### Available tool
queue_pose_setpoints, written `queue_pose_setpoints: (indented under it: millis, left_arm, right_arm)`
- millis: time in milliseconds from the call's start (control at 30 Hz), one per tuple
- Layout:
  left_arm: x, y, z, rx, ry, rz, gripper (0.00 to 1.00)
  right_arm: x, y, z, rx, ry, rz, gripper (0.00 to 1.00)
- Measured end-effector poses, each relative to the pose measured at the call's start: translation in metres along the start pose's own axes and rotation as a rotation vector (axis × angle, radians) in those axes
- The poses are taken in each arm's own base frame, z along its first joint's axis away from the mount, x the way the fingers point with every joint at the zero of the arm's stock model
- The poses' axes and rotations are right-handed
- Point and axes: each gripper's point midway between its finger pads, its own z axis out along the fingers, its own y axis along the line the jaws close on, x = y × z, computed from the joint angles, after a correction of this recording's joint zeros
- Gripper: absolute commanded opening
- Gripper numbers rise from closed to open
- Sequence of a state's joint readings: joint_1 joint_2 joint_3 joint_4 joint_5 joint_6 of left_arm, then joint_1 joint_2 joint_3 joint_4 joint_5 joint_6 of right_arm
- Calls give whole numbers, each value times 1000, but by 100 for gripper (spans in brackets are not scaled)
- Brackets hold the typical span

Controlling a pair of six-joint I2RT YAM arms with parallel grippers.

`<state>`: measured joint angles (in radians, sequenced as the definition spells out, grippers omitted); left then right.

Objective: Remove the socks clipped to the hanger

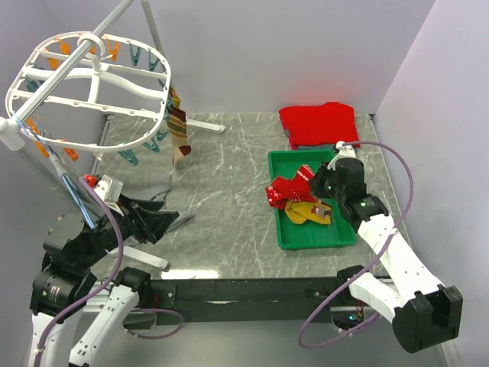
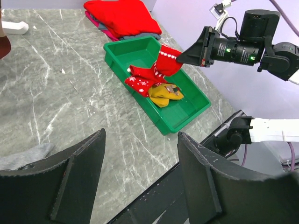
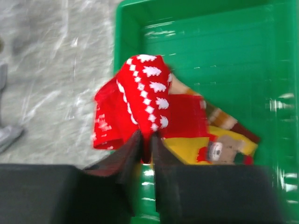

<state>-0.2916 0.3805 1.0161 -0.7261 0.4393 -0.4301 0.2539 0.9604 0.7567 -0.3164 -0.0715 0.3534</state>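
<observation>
The white oval hanger hangs at the far left, with orange and teal clips on its rim. One striped brown and tan sock is still clipped to its right edge. My right gripper is shut on a red sock with white patterns and holds it over the green tray. A second red sock and a mustard-yellow sock lie in the tray. My left gripper is open and empty, high over the table at the near left.
A folded plain red garment lies behind the tray. The hanger stand's pole and white foot are at the back left. A grey piece of fabric lies on the marble table by my left gripper.
</observation>
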Motion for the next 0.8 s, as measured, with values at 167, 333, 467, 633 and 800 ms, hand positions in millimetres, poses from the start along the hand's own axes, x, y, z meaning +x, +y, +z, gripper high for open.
queue_pose_setpoints:
  millis: [167, 333, 467, 633, 800]
  left_arm:
    - [0, 0, 0, -1, -1, 1, 68]
    - [-1, -1, -2, 4, -11, 6, 67]
    - [-2, -1, -2, -1, -17, 6, 66]
    - [-6, -1, -5, -8, -43, 11, 68]
    - [-11, -4, -10, -7, -76, 12, 69]
  right_arm:
    - [-4, -20, 0, 106, -26, 18, 95]
    - [-10, -20, 0, 172, -17, -25, 100]
    - [-28, 25, 5, 109, -40, -116, 100]
    - [-48, 123, 31, -189, -70, -201, 100]
    - [-35, 203, 86, -467, -39, -258, 100]
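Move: Hanging closed over the green bin, the right hand still has the red sock; the bin's middle lies about 3 cm back, 3 cm to its right and 15 cm below. In the bin, the snowflake red sock lies some 6 cm left and 1 cm ahead, the yellow sock 6 cm back and 2 cm right. On the hanger, the striped sock hangs roughly 31 cm left and 11 cm ahead. From the left hand the bin is some 16 cm ahead, 32 cm right, 31 cm lower. Spreading its fingers wide, the right hand lets go of the red sock over the bin while drifting a couple of centimetres to the right. Then it turns back and sweeps fast to the left, about 23 cm, reaching some 7 cm forward and rising about 6, out over the bin's left rim towards the striped sock on the hanger; the wrist swings counter-clockwise and its fingers tip up somewhat. ##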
